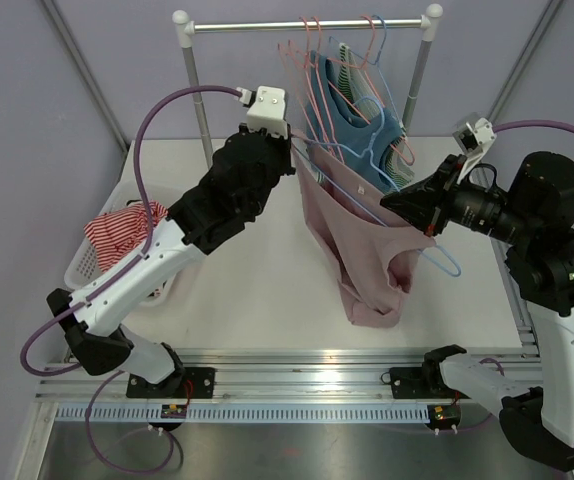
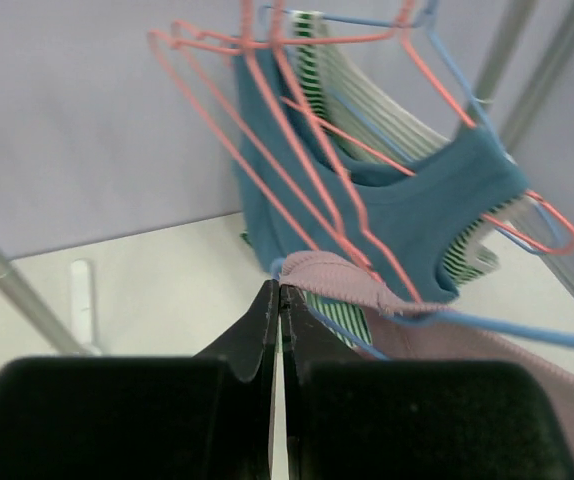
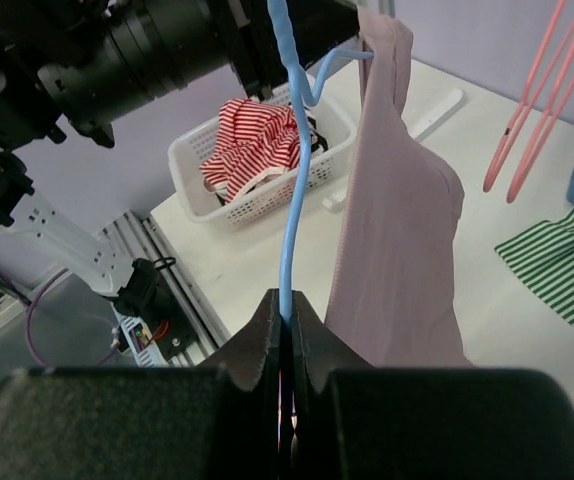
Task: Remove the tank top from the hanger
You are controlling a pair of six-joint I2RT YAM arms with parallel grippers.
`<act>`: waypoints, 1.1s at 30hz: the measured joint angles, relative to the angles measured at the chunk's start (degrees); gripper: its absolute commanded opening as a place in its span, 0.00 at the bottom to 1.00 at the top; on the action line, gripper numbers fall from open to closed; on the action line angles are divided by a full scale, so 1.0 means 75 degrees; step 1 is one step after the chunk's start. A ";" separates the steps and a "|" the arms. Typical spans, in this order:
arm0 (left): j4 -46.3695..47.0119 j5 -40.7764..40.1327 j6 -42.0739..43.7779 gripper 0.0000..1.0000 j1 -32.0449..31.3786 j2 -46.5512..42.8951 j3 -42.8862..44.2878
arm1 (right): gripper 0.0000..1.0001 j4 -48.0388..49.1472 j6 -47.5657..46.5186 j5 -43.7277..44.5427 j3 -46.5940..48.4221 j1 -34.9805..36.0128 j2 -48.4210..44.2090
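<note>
The pink tank top (image 1: 362, 250) hangs on a blue hanger (image 1: 448, 264) in front of the clothes rack. My right gripper (image 1: 392, 205) is shut on the hanger's wire, seen as the blue hanger (image 3: 289, 200) rising from the right gripper (image 3: 289, 300). In that view the pink tank top (image 3: 397, 240) drapes down just to the right of the wire. My left gripper (image 1: 292, 150) is at the top's upper left corner. In the left wrist view the left gripper (image 2: 279, 290) is shut, and the pink strap (image 2: 332, 275) runs off from its tips over the blue wire.
The rack (image 1: 307, 22) at the back carries several pink and blue hangers, a teal top (image 1: 357, 120) and a green-striped garment (image 2: 407, 130). A white basket (image 1: 87, 262) with a red-striped garment (image 1: 122, 225) stands at the table's left edge.
</note>
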 measured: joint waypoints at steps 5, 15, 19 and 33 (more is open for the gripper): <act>-0.0265 -0.0784 -0.0452 0.00 0.0490 -0.0367 -0.0137 | 0.00 0.0463 -0.0093 -0.0530 -0.0385 0.0000 -0.0026; -0.1341 -0.0210 -0.1696 0.00 0.1964 -0.1314 -0.0525 | 0.00 0.2844 0.0399 -0.1169 -0.2171 0.0003 -0.0519; -0.1209 0.0912 -0.1818 0.00 0.2098 -0.2174 -0.1547 | 0.00 0.5697 0.1632 -0.1343 -0.3739 0.0009 -0.0650; -0.0114 0.4287 -0.1606 0.00 0.0504 -0.4634 -0.4887 | 0.00 1.4784 0.5450 -0.0131 -0.4873 0.0379 0.1932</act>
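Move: My left hand already pinches the pink tank top's left shoulder, the blue hanger's left end just past my fingertips, about 2 cm ahead. The top's body hangs some 12 cm back, 12 cm right and 12 cm lower. Empty pink hangers are roughly 15 cm ahead, 5 cm right; the teal top 18 cm ahead, 12 cm right. From my right hand, gripping the hanger, its left end lies about 12 cm ahead and 14 cm left. With my left fingers shut on the shoulder, I sweep left about 13 cm off the hanger's left end, then reverse and haul the cloth back some 15 cm, down and right, turning clockwise. My right hand keeps its pinch on the hanger and carries it forward and left, dipping then rising, while it rolls left side up to swing the freed end high. ##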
